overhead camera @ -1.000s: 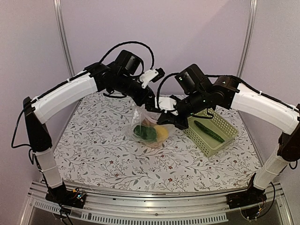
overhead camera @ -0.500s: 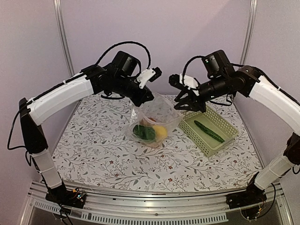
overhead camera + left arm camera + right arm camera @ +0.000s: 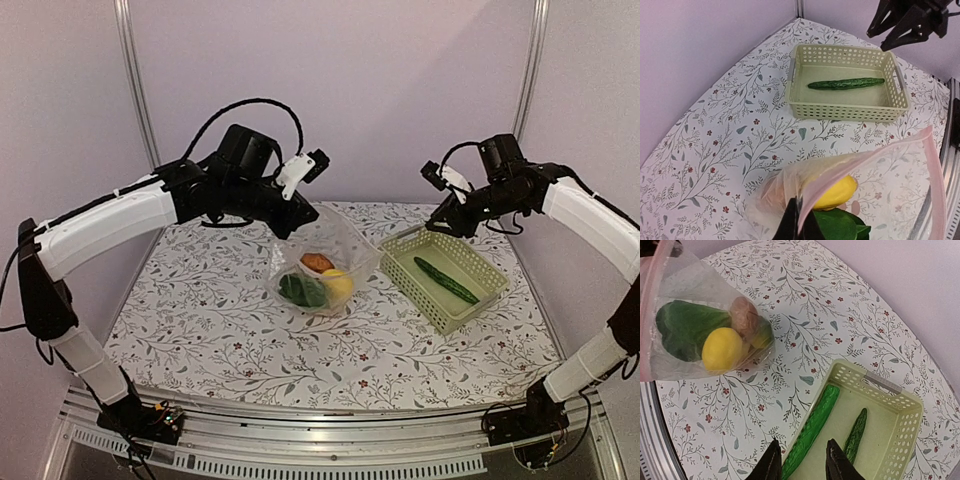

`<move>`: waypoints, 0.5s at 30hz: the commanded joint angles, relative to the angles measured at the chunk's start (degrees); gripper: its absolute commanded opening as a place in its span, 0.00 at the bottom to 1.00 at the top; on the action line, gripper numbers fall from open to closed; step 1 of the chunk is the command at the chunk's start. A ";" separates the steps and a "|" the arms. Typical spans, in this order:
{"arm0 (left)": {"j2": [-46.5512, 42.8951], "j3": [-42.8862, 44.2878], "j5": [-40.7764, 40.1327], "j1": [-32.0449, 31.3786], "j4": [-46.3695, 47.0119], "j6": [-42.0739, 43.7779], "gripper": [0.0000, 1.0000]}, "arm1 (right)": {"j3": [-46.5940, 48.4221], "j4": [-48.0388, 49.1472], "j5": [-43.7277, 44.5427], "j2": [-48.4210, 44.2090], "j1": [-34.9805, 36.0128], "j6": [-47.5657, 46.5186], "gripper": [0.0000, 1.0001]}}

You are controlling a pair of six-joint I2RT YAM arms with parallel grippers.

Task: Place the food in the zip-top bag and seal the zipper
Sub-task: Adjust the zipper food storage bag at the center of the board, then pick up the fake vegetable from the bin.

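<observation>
The clear zip-top bag (image 3: pixel 325 255) hangs over the table's middle with its bottom resting on the cloth. My left gripper (image 3: pixel 297 218) (image 3: pixel 799 229) is shut on the bag's mouth edge, on the pale pink zipper (image 3: pixel 867 164), which loops open to the right. Inside lie a leafy green vegetable (image 3: pixel 684 327), a yellow fruit (image 3: pixel 836 192) (image 3: pixel 722 350) and a reddish-brown piece (image 3: pixel 742 315). A dark green cucumber (image 3: pixel 447 280) (image 3: pixel 846 84) lies in the basket. My right gripper (image 3: pixel 441 222) (image 3: pixel 802 462) hovers open over the basket's far-left corner, holding nothing.
The pale green lattice basket (image 3: pixel 418 290) (image 3: pixel 799 65) stands right of the bag. In the right wrist view, a second, darker long green shape (image 3: pixel 855 435) shows beside the bright cucumber (image 3: pixel 812 432). Purple walls close in the floral tablecloth (image 3: pixel 200 320) at the back and sides.
My right gripper let go of the bag's mouth, opened, and swung right and back to the basket's far corner. The left gripper stayed shut on the bag and drew slightly left.
</observation>
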 commanded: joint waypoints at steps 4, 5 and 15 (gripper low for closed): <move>-4.63 -5.58 0.38 -0.73 7.03 -1.89 0.00 | -1.83 6.96 14.72 8.57 -1.56 6.94 0.30; -4.67 -5.99 0.30 -0.83 7.20 -1.90 0.00 | -1.62 7.27 15.98 10.63 -1.69 7.32 0.30; -4.26 -7.32 0.38 -2.54 7.97 -1.90 0.00 | 1.78 9.09 25.71 23.90 -1.92 10.49 0.36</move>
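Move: For my right hand, empty and partly open, the cucumber in the basket lies about 9 cm ahead, 6 cm to the right and some 23 cm below. A second green vegetable along the basket's left wall is only about 4 cm ahead and 1 cm left, at the same depth. The bagged food stands some 25 cm left and 4 cm ahead. From my left hand, which holds the bag's rim, the cucumber is about 33 cm right, 7 cm ahead and 24 cm down. I sink my right hand steadily into the basket towards the cucumber, about 14 cm down while going 8 cm forward and 4 cm right, turning some 20 degrees clockwise and tipping the fingers steeper down. They stay partly open and touch nothing yet. My left hand keeps its shut pinch on the bag's rim, easing back a centimetre or two. ##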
